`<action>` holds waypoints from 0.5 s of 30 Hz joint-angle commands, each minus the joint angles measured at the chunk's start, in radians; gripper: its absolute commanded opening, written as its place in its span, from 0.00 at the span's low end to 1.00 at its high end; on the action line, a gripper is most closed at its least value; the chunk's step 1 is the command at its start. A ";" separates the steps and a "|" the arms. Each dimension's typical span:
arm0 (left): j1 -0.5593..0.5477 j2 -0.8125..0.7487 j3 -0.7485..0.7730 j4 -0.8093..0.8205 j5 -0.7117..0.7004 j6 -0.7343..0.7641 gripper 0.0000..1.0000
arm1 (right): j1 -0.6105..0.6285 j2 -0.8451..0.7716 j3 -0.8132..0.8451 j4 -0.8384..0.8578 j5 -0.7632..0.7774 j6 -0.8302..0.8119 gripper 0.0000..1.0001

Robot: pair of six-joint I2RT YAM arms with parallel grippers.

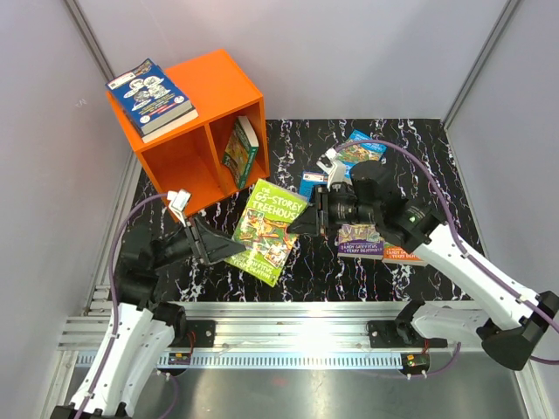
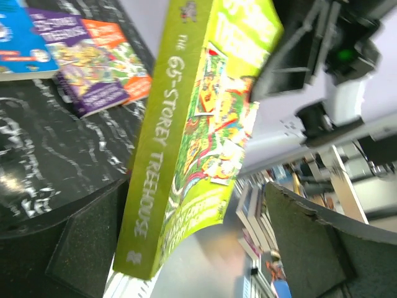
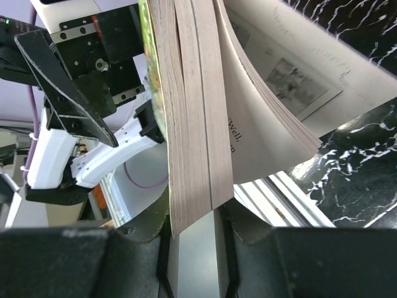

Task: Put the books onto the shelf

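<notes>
The green "65-Storey Treehouse" book [image 1: 266,229] hangs tilted above the table's front. My right gripper [image 1: 306,218] is shut on its page edge [image 3: 192,149], and some pages fan loose to one side. My left gripper [image 1: 229,244] is open. Its fingers [image 2: 87,248] stand either side of the book's spine [image 2: 161,155] without pressing on it. The orange shelf [image 1: 218,83] stands at the back left. A blue book [image 1: 150,96] lies on top of it, and a green book [image 1: 242,150] leans in its right compartment.
More books lie on the black marbled table behind the right arm: two blue [image 1: 358,148] [image 1: 310,183], a purple one [image 1: 360,240] and an orange one [image 1: 402,253]. A metal rail [image 1: 288,327] runs along the near edge. Grey walls close in both sides.
</notes>
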 commanded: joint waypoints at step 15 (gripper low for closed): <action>-0.297 0.230 0.383 -0.288 -0.245 0.250 0.00 | -0.001 0.089 0.206 0.101 -0.076 0.065 0.00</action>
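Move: The green 65-Storey Treehouse book is already pinched by the right hand; its middle lies about 8 cm left of that hand, about level in depth, and about 1 cm lower. From the open left hand, the green book's middle is some 10 cm right, 4 cm ahead and about level in height. The orange shelf's middle lies roughly 35 cm ahead of the left hand, 10 cm left and 13 cm lower; the book standing in its right compartment is about 32 cm ahead, 1 cm right and 15 cm lower. Upwards and slightly back at first, then to its right onto the spine of the green book, the left hand travels about 5 cm overall, turns a little clockwise, and closes its wide-open fingers until they pinch the spine from both sides. The right hand keeps its grip on the opposite edge and lifts the book about 4 cm while easing slightly left. ##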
